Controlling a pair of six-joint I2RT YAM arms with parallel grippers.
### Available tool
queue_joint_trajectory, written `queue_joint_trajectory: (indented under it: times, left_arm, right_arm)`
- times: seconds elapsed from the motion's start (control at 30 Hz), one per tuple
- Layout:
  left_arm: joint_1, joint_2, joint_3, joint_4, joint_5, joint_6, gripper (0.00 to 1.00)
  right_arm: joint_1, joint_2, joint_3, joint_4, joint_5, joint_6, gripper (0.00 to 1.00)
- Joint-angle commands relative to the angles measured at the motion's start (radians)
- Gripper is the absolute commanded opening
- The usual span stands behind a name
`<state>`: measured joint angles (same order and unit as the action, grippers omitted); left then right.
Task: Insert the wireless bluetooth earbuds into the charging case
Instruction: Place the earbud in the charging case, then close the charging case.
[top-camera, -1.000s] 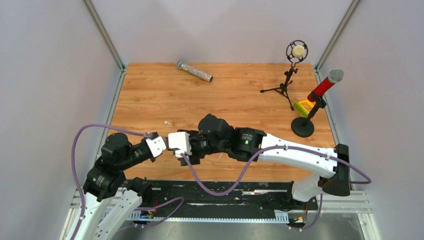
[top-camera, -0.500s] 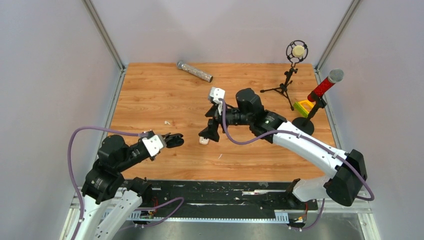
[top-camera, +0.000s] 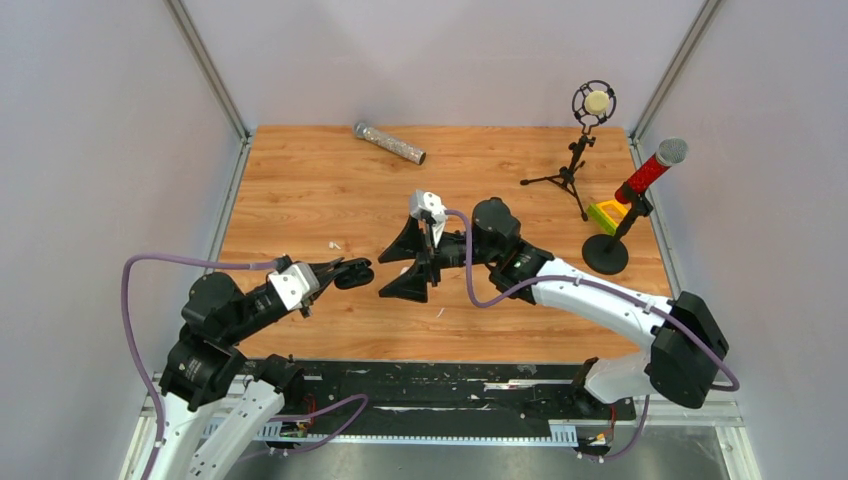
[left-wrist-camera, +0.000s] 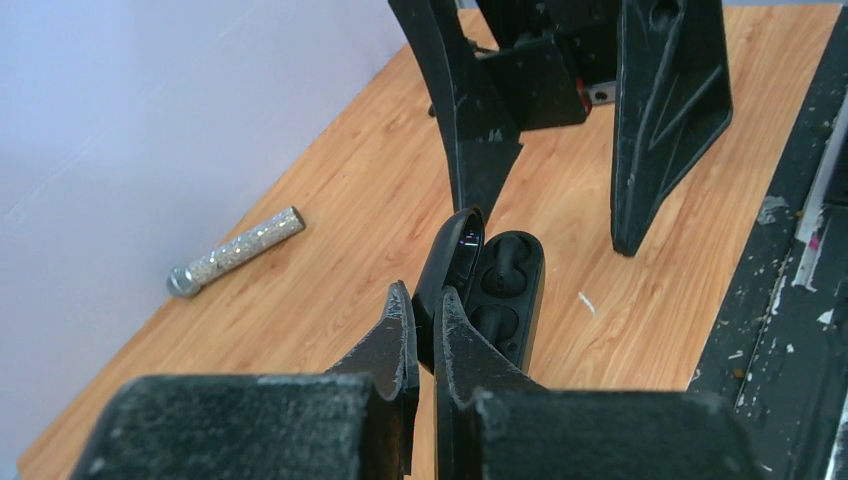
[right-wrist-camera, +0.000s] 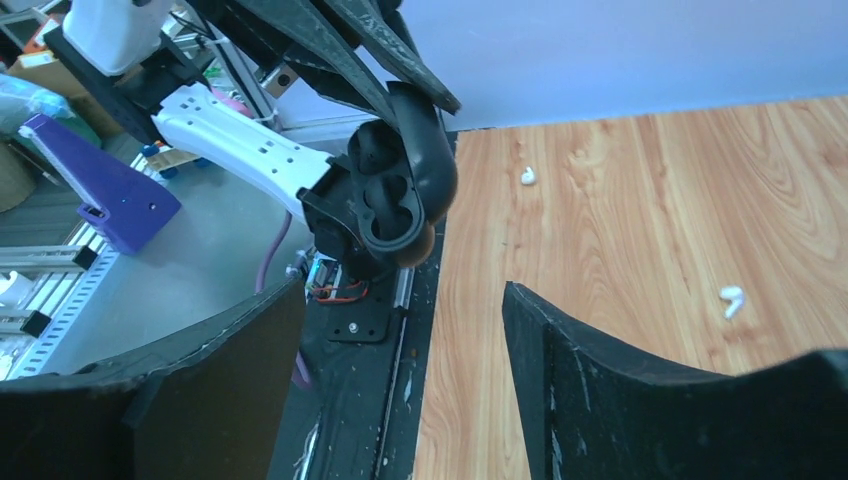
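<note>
The black charging case (left-wrist-camera: 512, 290) hangs open above the table, its lid (left-wrist-camera: 452, 258) pinched by my shut left gripper (left-wrist-camera: 424, 305). Both sockets (right-wrist-camera: 383, 185) look dark, and I cannot tell whether a black earbud sits in one. My right gripper (top-camera: 382, 277) is open and level, pointing left at the case (top-camera: 354, 272) a short way off, with nothing between its fingers (right-wrist-camera: 610, 400). A small whitish earbud (right-wrist-camera: 732, 300) lies on the wood beyond its far finger. In the top view a small white piece shows beside the lower finger.
A glittery microphone (top-camera: 390, 143) lies at the back. A mic tripod (top-camera: 578, 150), a red microphone on a round stand (top-camera: 640, 180) and a yellow-green block (top-camera: 604, 214) stand at the back right. A white fleck (top-camera: 335, 245) lies left. A black rail (top-camera: 450, 385) borders the near edge.
The right gripper left the case, tilted down well above the table with a whitish piece in view at its tips, then swung level and open toward the case. The left gripper lifted the case slightly right.
</note>
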<state>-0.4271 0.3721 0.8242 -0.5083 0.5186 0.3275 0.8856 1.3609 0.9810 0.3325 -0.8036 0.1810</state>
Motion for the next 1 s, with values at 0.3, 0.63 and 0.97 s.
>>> queue_joint_trajectory:
  times: [0.3,0.63,0.97]
  left_arm:
    - [-0.001,0.011,0.033,0.11,0.085,-0.106,0.0]
    - [-0.001,0.011,0.028,0.109,0.096,-0.092,0.0]
    - [-0.001,0.007,0.021,0.111,0.1,-0.085,0.0]
  right_arm:
    - [0.045,0.087,0.06,0.212,-0.092,0.066,0.55]
    - [0.046,0.115,0.085,0.25,-0.112,0.09,0.41]
    - [0.048,0.121,0.094,0.267,-0.125,0.095,0.3]
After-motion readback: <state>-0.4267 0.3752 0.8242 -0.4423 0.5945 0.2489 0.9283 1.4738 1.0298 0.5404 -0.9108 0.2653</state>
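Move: The open black charging case, held by its lid in the left fingers, has its middle roughly 6 cm to the right hand's left, level with it fore and aft and about 1 cm above it. From the left hand the case sticks out some 3 cm to the right at the same height. On the table some 27 cm below the right hand, the white case lies about 6 cm ahead and 3 cm to its right; a white earbud lies about 12 cm ahead and 13 cm to its left. The right hand eases about 2.5 cm left, with some 2 cm back and finally 1.5 cm up, to the free end of the black charging case, turning just under 10 degrees counter-clockwise while its fingers go from wide open to about a third open, one in front of the body and the other behind the lid; whether they touch can't be seen. The left hand keeps its pinch and brings the case roughly 1.5 cm up, 1 cm back and 1 cm right to meet it, then holds still. ##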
